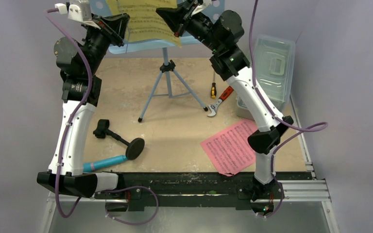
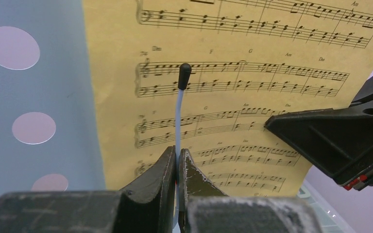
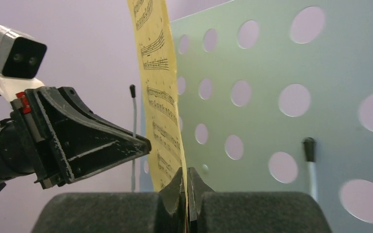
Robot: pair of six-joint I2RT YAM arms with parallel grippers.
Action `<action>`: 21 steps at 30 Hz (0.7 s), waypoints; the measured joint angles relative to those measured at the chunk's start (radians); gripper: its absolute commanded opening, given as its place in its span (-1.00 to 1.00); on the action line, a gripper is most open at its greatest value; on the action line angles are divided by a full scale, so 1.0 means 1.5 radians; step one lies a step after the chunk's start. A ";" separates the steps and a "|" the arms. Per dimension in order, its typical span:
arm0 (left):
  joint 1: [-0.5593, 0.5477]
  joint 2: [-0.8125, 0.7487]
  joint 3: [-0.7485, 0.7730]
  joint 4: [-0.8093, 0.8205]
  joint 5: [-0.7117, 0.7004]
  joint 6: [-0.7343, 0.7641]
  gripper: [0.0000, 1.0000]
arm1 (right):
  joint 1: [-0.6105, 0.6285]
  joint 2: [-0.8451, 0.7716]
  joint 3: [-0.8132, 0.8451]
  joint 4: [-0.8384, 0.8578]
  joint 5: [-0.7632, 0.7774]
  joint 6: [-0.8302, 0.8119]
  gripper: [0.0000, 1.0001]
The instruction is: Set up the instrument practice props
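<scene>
The light blue perforated music stand (image 1: 166, 73) stands on its tripod at the back, its desk (image 3: 272, 73) filling the right wrist view. A yellow sheet-music page (image 2: 233, 97) hangs in front of the desk. My right gripper (image 3: 186, 177) is shut on that page's right edge. My left gripper (image 2: 178, 160) is shut on the stand's thin blue page-holder wire (image 2: 178, 116), which has a black tip. From above, the left gripper (image 1: 125, 22) and right gripper (image 1: 162, 14) flank the yellow page (image 1: 145, 22). The pink page (image 1: 230, 145), cyan microphone (image 1: 104, 163) and black mic stand (image 1: 121, 138) lie on the table.
A screwdriver (image 1: 213, 90) and a red-handled wrench (image 1: 218, 104) lie right of the tripod legs. A clear lidded box (image 1: 272, 68) sits at the back right beside the right arm. A second page-holder wire (image 3: 310, 162) stands up against the desk.
</scene>
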 measured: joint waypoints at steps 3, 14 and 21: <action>0.000 0.000 0.000 0.000 0.000 0.000 -1.00 | 0.019 0.031 0.028 0.010 -0.011 -0.002 -1.00; 0.000 0.000 0.000 -0.001 -0.010 -0.001 -1.00 | 0.048 0.107 0.075 0.043 -0.018 -0.002 -1.00; 0.000 0.003 0.007 -0.014 -0.032 -0.017 -1.00 | 0.048 0.113 0.084 0.052 -0.015 0.000 -0.84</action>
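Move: My right hand has the yellow sheet by its right side; the sheet's middle is about 5 cm to its left, 1 cm ahead and 5 cm up. The left wire arm of the stand, in my left fingers, is some 10 cm left and 2 cm back of my right hand. The stand's desk centre is roughly 8 cm ahead and 3 cm right, and the right wire arm about 6 cm ahead, 5 cm right. From my left hand the sheet's middle is about 5 cm right, 3 cm ahead and 5 cm up. I slide the yellow sheet further left behind the raised wire arm, my right hand going about 6 cm left towards my left fingertips and sinking some 2 cm on the way, then coming to rest with the fingers still practically shut on the paper. My left hand stays put, still pinching the wire and holding it clear of the desk. ##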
